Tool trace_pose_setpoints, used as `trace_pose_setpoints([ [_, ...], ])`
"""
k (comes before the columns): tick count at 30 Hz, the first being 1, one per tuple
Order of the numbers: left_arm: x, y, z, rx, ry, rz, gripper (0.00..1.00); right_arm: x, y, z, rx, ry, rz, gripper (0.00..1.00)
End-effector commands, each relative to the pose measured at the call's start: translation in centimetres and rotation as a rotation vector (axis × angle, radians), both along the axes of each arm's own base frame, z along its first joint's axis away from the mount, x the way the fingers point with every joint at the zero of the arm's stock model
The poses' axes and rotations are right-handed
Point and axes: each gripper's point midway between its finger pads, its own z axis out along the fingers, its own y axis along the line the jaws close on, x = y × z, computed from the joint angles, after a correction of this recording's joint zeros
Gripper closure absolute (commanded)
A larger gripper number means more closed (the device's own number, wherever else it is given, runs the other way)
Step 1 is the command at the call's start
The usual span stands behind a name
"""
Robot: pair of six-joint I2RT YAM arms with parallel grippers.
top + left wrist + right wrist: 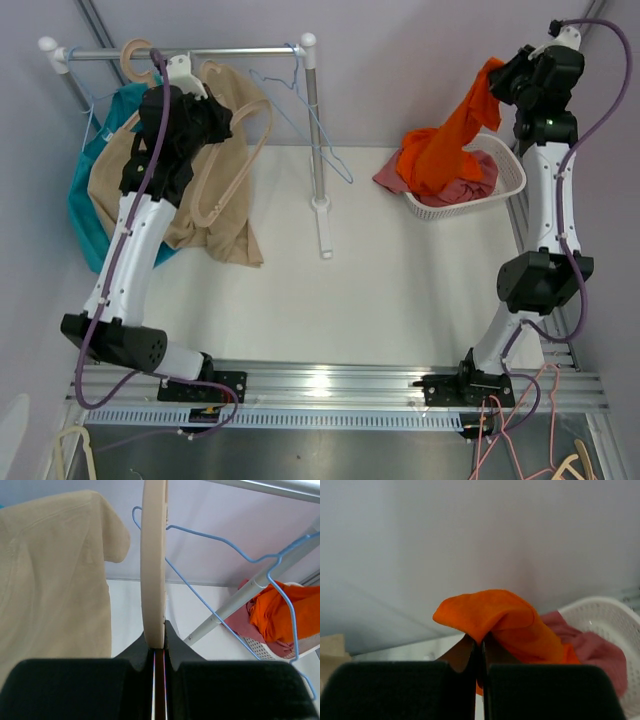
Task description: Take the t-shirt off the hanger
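My left gripper point(207, 122) point(158, 639) is shut on a cream plastic hanger point(238, 165) point(153, 555) near the rail. A tan t-shirt point(215, 235) point(50, 580) droops beside the hanger on its left. The hanger's right arm is bare; I cannot tell whether the shirt still hangs on the other arm. My right gripper point(503, 82) point(480, 642) is shut on a fold of an orange t-shirt point(445, 140) point(495, 612), held up above the white basket point(508, 185) point(607, 612), with its lower part trailing into it.
A clothes rail point(190, 52) on a white post point(320, 150) stands at the back left. A blue wire hanger point(300, 105) point(225, 545) hangs from it. A teal garment point(85, 215) hangs behind the tan shirt. A pink garment point(475, 180) point(600, 650) lies in the basket.
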Motion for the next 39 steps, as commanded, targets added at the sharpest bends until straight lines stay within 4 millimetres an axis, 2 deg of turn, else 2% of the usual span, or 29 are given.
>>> trace_pose_setpoints([
  [1,0.9,-0.4,4.7,0.017,-0.139,-0.037,0.99,1.7,-3.0,-11.7,0.023,0.371,-0.119,1.0],
  [2,1.1,-0.4,4.9,0.018,-0.147,-0.04,0.99,2.0,-3.4,-11.8,0.006,0.391,-0.139,1.0],
  [3,1.1,-0.2,5.3,0.02,-0.164,-0.031,0.99,1.9,-4.7,-16.2,-0.016,0.527,-0.196,0.82],
  [4,1.1,-0.2,5.7,0.019,-0.18,-0.029,0.99,1.8,-4.7,-17.0,-0.016,0.562,-0.196,0.82],
  [5,0.8,-0.1,6.3,0.022,-0.197,-0.027,1.0,1.6,-5.2,-16.7,-0.027,0.576,-0.217,0.47],
  [6,0.9,0.4,6.8,0.022,-0.217,-0.001,0.99,1.6,-5.5,-17.0,-0.038,0.583,-0.228,0.37],
  [7,0.7,0.6,7.2,0.022,-0.227,0.011,0.99,1.4,-5.9,-16.5,-0.049,0.573,-0.246,0.12],
  [8,0.4,0.7,8.0,0.021,-0.249,0.011,0.99,1.4,-6.8,-15.9,-0.06,0.547,-0.295,0.01],
  [9,0.4,0.6,8.4,0.021,-0.26,0.007,1.0,1.0,-7.0,-16.8,-0.062,0.566,-0.305,0.0],
  [10,0.5,0.4,8.6,0.022,-0.264,-0.002,1.0,0.9,-7.1,-16.3,-0.063,0.552,-0.308,0.01],
  [11,0.7,0.3,9.6,0.023,-0.281,-0.005,0.99,0.5,-7.4,-14.9,-0.062,0.52,-0.322,0.0],
  [13,1.5,0.0,8.8,0.03,-0.244,-0.015,0.99,0.1,-7.5,-13.8,-0.065,0.496,-0.321,0.0],
  [14,1.5,0.0,9.7,0.031,-0.258,-0.015,0.99,-0.4,-7.3,-12.2,-0.065,0.461,-0.312,0.01],
  [15,2.3,-0.2,9.3,0.032,-0.244,-0.015,0.99,-0.6,-6.9,-11.6,-0.059,0.448,-0.286,0.01],
  [17,2.5,-0.6,9.8,0.027,-0.257,-0.035,0.99,-1.1,-6.4,-10.0,-0.061,0.412,-0.258,0.0],
  [18,2.9,-0.8,9.6,0.027,-0.257,-0.046,0.99,-1.9,-6.1,-8.5,-0.06,0.379,-0.249,0.01],
  [19,3.1,-1.0,10.2,0.024,-0.27,-0.048,0.99,-2.2,-5.6,-8.3,-0.053,0.376,-0.226,0.01],
  [20,3.5,-1.2,9.6,0.026,-0.242,-0.054,0.99,-2.5,-5.4,-7.7,-0.052,0.359,-0.215,0.01],
  [21,5.3,-1.7,7.4,0.037,-0.182,-0.068,0.99,-3.4,-5.1,-6.2,-0.047,0.329,-0.207,0.01],
  [22,4.9,-1.7,10.2,0.025,-0.232,-0.068,0.99,-3.7,-4.7,-6.4,-0.045,0.335,-0.193,0.0],
  [23,5.6,-1.9,8.4,0.035,-0.162,-0.073,1.0,-4.1,-4.5,-5.8,-0.046,0.316,-0.189,0.01],
  [24,5.8,-2.3,8.9,0.032,-0.167,-0.093,0.99,-4.5,-4.3,-5.6,-0.046,0.31,-0.186,0.01],
  [25,7.1,-2.6,7.5,0.036,-0.134,-0.097,0.99,-5.3,-4.1,-4.8,-0.049,0.289,-0.184,0.01],
  [27,7.8,-2.9,6.2,0.032,-0.1,-0.094,0.99,-5.9,-3.9,-4.3,-0.047,0.267,-0.185,0.01],
  [28,8.0,-3.0,5.8,0.031,-0.097,-0.094,0.99,-6.6,-3.8,-3.3,-0.048,0.239,-0.185,0.0],
  [32,8.8,-3.5,4.1,0.068,-0.068,-0.078,0.99,-6.9,-3.9,-3.6,-0.054,0.232,-0.187,0.01],
  [34,8.9,-3.4,4.1,0.089,-0.072,-0.052,0.99,-7.0,-3.3,-3.8,-0.049,0.238,-0.158,0.0],
  [39,8.7,-4.8,3.6,0.085,-0.072,-0.099,0.99,-7.0,-3.0,-4.6,-0.045,0.248,-0.141,0.01],
])
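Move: The left hand still holds the bare wooden hanger; its free stretch of rail lies about 12 cm ahead, 4 cm to the right and 6 cm above. From there the beige t-shirt is 3 cm ahead, 13 cm left and 19 cm below, the blue hanger 12 cm ahead, 17 cm right and 9 cm below. The right hand holds the orange t-shirt over the basket, whose middle is level, 6 cm right and 38 cm below; the pink t-shirt is straight below. The right hand, already holding the orange t-shirt, plunges about 22 cm, veering right and tipping downward while its fingers open wide to let go, then climbs most of the way back, drawing back towards the robot, and dips slightly. Keeping its grip on the wooden hanger, the left hand pauses, lifts nearly 9 cm, reaches forward and slightly right to bring the hook over the rail, then sinks some 7 cm. ##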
